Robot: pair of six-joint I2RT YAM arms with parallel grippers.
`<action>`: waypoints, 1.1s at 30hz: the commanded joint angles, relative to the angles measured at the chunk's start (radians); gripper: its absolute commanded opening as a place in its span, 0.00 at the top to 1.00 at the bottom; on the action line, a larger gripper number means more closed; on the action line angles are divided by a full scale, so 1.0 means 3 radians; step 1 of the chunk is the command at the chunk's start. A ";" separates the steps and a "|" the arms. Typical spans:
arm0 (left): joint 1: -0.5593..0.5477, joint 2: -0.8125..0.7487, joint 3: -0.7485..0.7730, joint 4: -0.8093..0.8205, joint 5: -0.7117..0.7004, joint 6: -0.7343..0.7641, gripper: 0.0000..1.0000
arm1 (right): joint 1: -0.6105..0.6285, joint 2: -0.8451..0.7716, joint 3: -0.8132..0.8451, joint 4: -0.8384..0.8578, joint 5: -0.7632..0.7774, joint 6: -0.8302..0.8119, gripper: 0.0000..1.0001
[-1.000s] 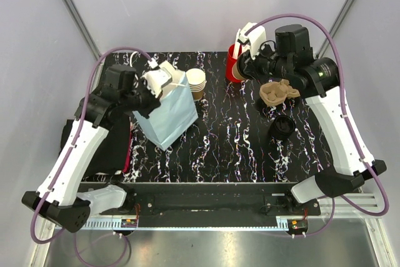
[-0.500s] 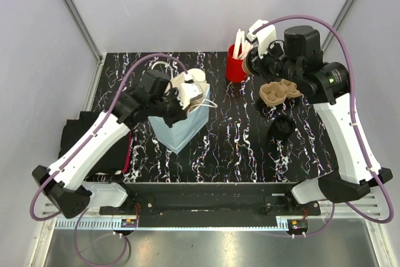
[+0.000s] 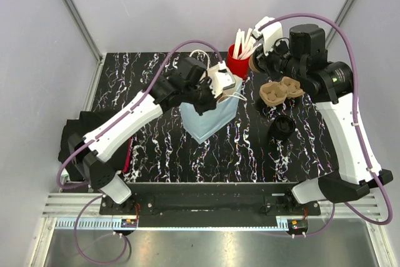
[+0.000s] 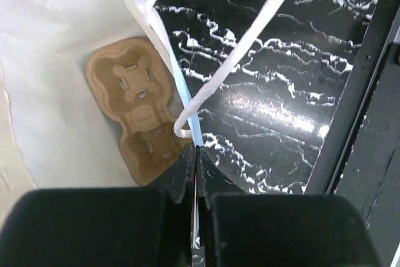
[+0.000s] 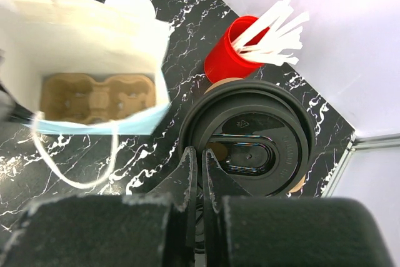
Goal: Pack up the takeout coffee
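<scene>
The takeout coffee, a brown paper cup under a black lid, hangs in the air beside the red cup, and my right gripper is shut on the lid's near rim. From above, that right gripper is at the back right with the coffee mostly hidden under it. My left gripper is shut on the rim of a light-blue paper bag. The bag stands open at the table's middle. A brown cardboard carrier lies flat on the bag's floor.
A red cup of white sticks stands just left of the right gripper. Under the right arm lies a second cardboard carrier, and a stack of black lids sits nearer to me. A white-rimmed cup shows behind the bag.
My left arm has swung right, dragging the bag from the table's left to its middle. The right gripper has lifted a little to the right with the coffee.
</scene>
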 commanded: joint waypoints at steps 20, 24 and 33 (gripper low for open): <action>0.0073 -0.0653 0.0290 0.0322 -0.0298 -0.0066 0.01 | 0.0034 0.0859 0.1277 -0.0676 -0.0817 0.0383 1.00; 0.0425 -0.0930 0.0029 0.0424 -0.0247 -0.0128 0.01 | 0.0080 0.1007 0.1323 -0.0748 -0.0909 0.0408 1.00; 0.0876 -0.1130 -0.0329 0.0670 -0.0227 -0.0306 0.01 | 0.0269 0.1447 0.1482 -0.0840 -0.0838 0.0418 1.00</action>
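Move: The carrier bag stands with its near rim pinched in my left fingers; its middle is about 7 cm ahead of that hand, 4 cm to the right and 12 cm below. From my right hand, already holding a lidded coffee cup, the bag is some 14 cm left, 2 cm back and 27 cm down. The red straw cup stands roughly 14 cm ahead of my right hand and 3 cm left, and the spare cup tray 7 cm ahead and 12 cm right, both far below. With my left hand I draw the bag rim on a couple of centimetres rightward, open my fingers wide to let go, then pull up and left, clear of the bag, about 13 cm each way. Keeping the cup gripped by its lid, my right hand lifts about 3 cm, swings some 9 cm left over the bag's mouth and sinks about 8 cm, tipping down about 20 degrees. ##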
